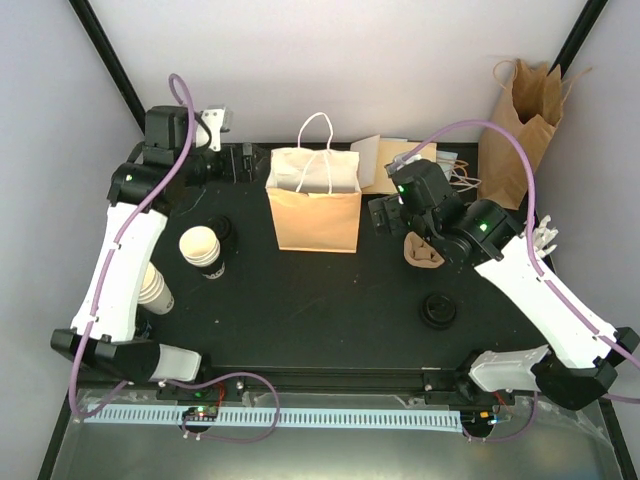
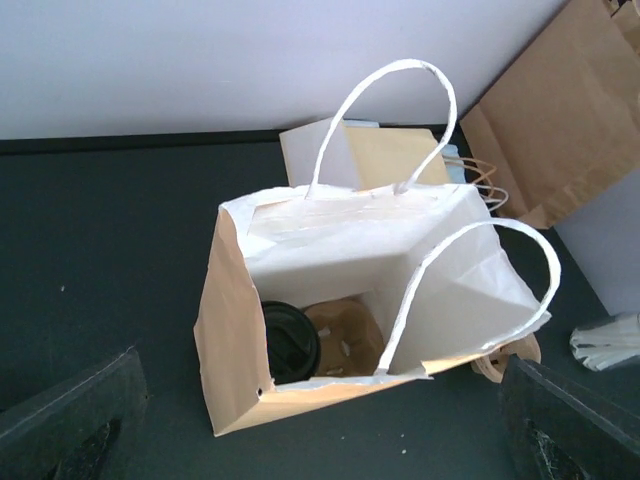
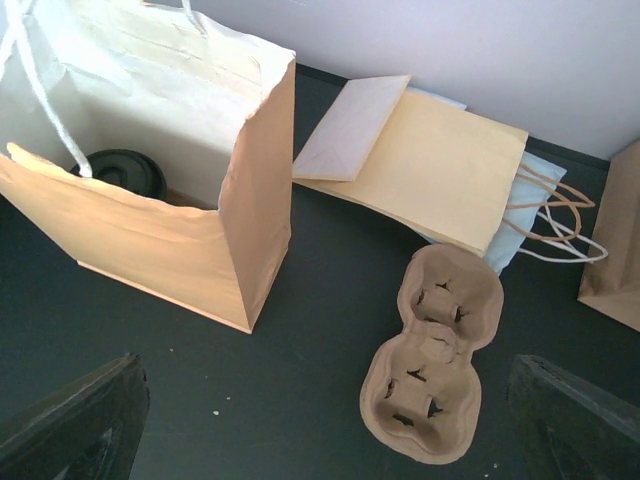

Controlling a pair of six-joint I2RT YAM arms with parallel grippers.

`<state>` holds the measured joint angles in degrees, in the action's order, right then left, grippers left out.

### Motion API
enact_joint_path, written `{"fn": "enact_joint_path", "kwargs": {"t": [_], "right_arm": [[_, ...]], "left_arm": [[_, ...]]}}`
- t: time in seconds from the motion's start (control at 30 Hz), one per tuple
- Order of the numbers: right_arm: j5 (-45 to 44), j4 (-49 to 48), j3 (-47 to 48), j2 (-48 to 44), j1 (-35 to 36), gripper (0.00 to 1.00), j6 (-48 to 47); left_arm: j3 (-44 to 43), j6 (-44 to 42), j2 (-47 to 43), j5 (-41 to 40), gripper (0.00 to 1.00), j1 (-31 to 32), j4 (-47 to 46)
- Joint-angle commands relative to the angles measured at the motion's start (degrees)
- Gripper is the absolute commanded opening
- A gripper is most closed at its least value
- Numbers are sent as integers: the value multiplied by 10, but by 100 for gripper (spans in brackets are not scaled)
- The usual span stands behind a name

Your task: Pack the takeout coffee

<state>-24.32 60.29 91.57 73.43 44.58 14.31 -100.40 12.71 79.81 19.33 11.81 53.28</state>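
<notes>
A takeout coffee with a black lid (image 2: 290, 342) stands inside the open tan paper bag (image 2: 232, 330), next to a brown pulp carrier (image 2: 350, 335) on the bag's floor. The lid (image 3: 125, 172) also shows in the right wrist view, inside the bag (image 3: 180, 235). My left gripper (image 2: 320, 435) is open and hangs left of the bag (image 1: 315, 215), nothing between its fingers (image 2: 70, 420). My right gripper (image 3: 320, 430) is open too, over the table right of the bag. In the top view the left gripper (image 1: 243, 162) and right gripper (image 1: 385, 215) flank the bag.
A two-cup pulp carrier (image 3: 432, 350) lies on the table by the right gripper. Flat folded bags (image 3: 440, 170) lie behind it. Lidless cream cups (image 1: 203, 248) and a second stack (image 1: 155, 288) sit at the left. A loose black lid (image 1: 437, 308) lies front right. A tall bag (image 1: 520, 120) leans back right.
</notes>
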Motion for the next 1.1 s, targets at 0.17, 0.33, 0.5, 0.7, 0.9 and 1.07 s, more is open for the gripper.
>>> {"fn": "enact_joint_path", "kwargs": {"t": [0.17, 0.33, 0.5, 0.7, 0.9, 1.07], "right_arm": [[-21, -15, -5, -7, -4, 100, 29], [-32, -28, 1, -13, -4, 100, 16], [-45, 8, 42, -22, -4, 100, 30], [37, 55, 92, -44, -4, 100, 19], [133, 93, 108, -48, -4, 100, 8], [197, 71, 76, -59, -4, 100, -7]], "left_arm": [[53, -3, -58, -11, 99, 0, -5], [77, -12, -106, -68, 99, -12, 27], [117, -26, -128, -151, 99, -54, 62], [208, -7, -147, -167, 94, -69, 73], [348, -38, -187, -103, 57, -69, 10], [354, -38, -155, -160, 48, -69, 15]]}}
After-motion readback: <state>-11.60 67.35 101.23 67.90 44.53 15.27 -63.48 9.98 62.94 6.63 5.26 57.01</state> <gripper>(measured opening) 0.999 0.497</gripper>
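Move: The left hand, empty and high over the far left of the table, is bound for the cup stack, about 5 cm back, 14 cm to its left and 31 cm below. The black lids stand some 7 cm beyond that stack, about 1 cm to its right; the second cup stack is roughly 8 cm nearer and 12 cm farther left than it. The bag stands about 5 cm ahead and 11 cm right of the left hand. From the right hand, the cup stack is some 37 cm left and 2 cm ahead. Back a little, then left past the lids' side of the bag, then steeply down, the left hand heads for the cup stack, about 18 cm lower in all, with some 9 cm each of left and back. Its wrist swings counter-clockwise and tips the fingers down as they close from wide open to half, touching nothing. Late on, the empty right hand draws up and back, away from the bag. ##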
